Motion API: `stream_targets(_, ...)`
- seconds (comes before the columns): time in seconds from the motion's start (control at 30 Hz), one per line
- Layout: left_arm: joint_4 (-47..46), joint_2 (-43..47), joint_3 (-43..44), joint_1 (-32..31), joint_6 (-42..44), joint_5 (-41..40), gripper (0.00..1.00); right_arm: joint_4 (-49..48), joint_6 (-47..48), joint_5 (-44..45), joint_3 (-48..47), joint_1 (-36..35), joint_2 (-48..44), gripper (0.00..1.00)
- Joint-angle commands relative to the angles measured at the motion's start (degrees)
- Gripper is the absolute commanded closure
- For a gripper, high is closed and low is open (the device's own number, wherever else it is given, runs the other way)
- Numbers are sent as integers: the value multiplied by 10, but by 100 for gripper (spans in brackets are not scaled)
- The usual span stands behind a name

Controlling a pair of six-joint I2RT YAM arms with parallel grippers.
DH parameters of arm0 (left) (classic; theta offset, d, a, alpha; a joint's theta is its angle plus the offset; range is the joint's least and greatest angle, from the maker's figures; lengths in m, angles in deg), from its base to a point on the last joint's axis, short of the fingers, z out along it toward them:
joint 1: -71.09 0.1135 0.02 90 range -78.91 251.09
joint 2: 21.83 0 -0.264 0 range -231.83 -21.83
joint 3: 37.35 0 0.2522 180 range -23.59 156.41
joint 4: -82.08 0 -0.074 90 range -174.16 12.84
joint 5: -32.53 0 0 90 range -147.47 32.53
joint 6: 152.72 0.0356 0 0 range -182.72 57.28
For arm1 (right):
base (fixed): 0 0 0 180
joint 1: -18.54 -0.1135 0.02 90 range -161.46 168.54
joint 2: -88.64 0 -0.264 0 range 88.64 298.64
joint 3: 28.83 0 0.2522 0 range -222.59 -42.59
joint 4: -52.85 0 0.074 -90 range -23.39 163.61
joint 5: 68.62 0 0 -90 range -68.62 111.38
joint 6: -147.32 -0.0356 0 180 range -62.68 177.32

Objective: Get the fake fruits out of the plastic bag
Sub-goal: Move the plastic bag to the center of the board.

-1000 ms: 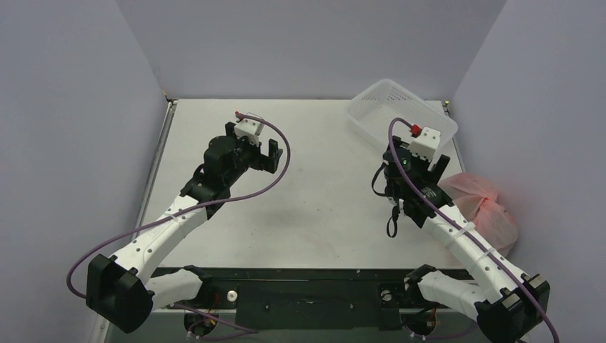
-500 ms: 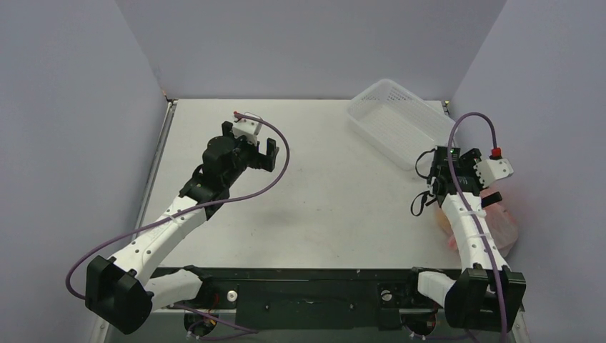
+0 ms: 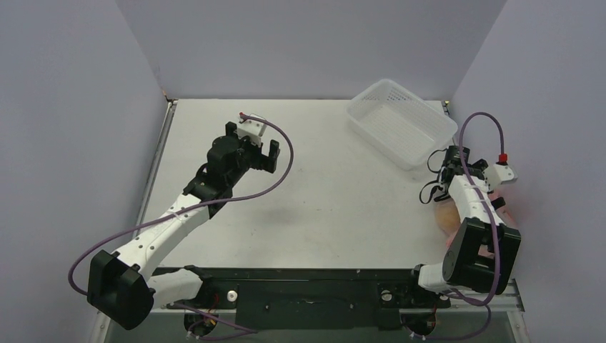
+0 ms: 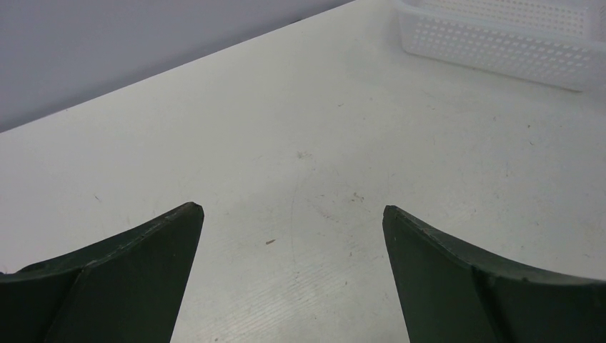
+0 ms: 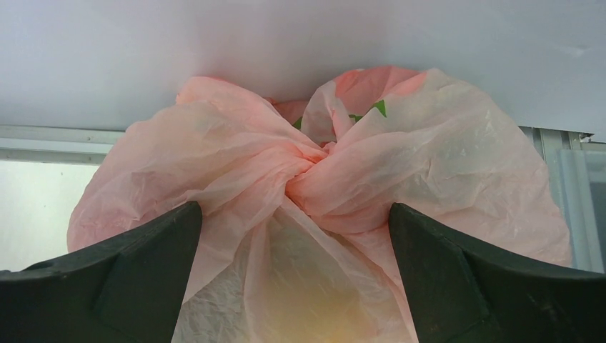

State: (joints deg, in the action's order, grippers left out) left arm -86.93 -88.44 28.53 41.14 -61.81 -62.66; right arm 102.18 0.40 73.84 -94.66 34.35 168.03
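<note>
The pink crinkly plastic bag (image 5: 236, 150) fills the right wrist view, tied in a knot (image 5: 314, 161) and resting against the right wall. A yellow fake fruit (image 5: 336, 314) shows dimly through its skin; the other fruits are hidden. From above, only slivers of the bag (image 3: 446, 214) peek out beneath the right arm. My right gripper (image 5: 294, 209) is open, its fingers on either side of the bag just below the knot, nothing pinched. My left gripper (image 3: 251, 141) hovers open and empty over the table's left middle (image 4: 291, 209).
A white perforated basket (image 3: 400, 121) stands empty at the back right, its wall also showing in the left wrist view (image 4: 500, 43). The right wall is close behind the bag. The right arm (image 3: 472, 207) is folded back along the table's right edge.
The right arm has swung from near the basket to the right wall and now faces the bag closely. The left arm has hardly moved. Both grippers stayed open.
</note>
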Motion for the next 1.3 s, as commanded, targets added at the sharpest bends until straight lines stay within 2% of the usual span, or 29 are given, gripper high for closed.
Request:
stream_targets(0.0,-11,-13,12,-3,12,-4,3,-9,-24,20,0,8,-11,0)
stream_targets(0.17,-12,-10,9,-3,11,-3,3,-9,-42,34,7,7,4,3)
stream_targets(0.27,-13,-9,9,-3,11,-5,3,-3,-35,30,-8,7,26,13)
stream_targets(0.43,-12,-7,10,-3,11,-8,3,11,-32,41,-24,1,64,19)
stream_targets(0.5,-13,-6,10,-3,12,-8,3,12,-27,41,-28,-3,71,25)
stream_targets(0.6,-13,-6,10,-3,11,-9,3,20,-24,43,-39,-8,84,46)
stream_targets(0.7,-13,-6,11,-3,12,-7,3,48,-42,67,-55,-25,92,97)
stream_targets(0.73,-13,-5,11,-3,13,-7,3,57,-48,76,-60,-35,95,100)
stream_targets(0.97,-13,-3,9,-3,15,-5,3,102,-79,144,-76,-98,99,100)
stream_targets(1.17,-13,-7,10,-3,17,-5,3,92,-78,108,-50,-135,73,100)
stream_targets(1.27,-10,-11,14,-3,18,5,3,52,-40,75,-18,-190,39,100)
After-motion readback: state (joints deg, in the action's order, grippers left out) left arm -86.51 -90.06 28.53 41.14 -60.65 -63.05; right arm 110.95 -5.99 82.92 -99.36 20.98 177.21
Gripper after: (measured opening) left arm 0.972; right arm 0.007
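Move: The plastic bag's middle lies some 5 cm below the right hand, about 1 cm to its left and 1 cm back, with the bag's gathered neck showing between the open fingers. The white basket stands roughly 25 cm farther forward and 19 cm to the left of that hand, about 7 cm lower. From the left hand, the bag is about 60 cm to the right, 12 cm back and 19 cm lower. The plastic bag is taken by its twisted neck: the right hand, fingers open, sinks about 2.5 cm onto it and shuts right up, pinching the gathered film between the fingertips. It then draws the bag left about 5 cm and somewhat forward, inward from the side wall, rising a little first, while the wrist turns about 10 degrees. ##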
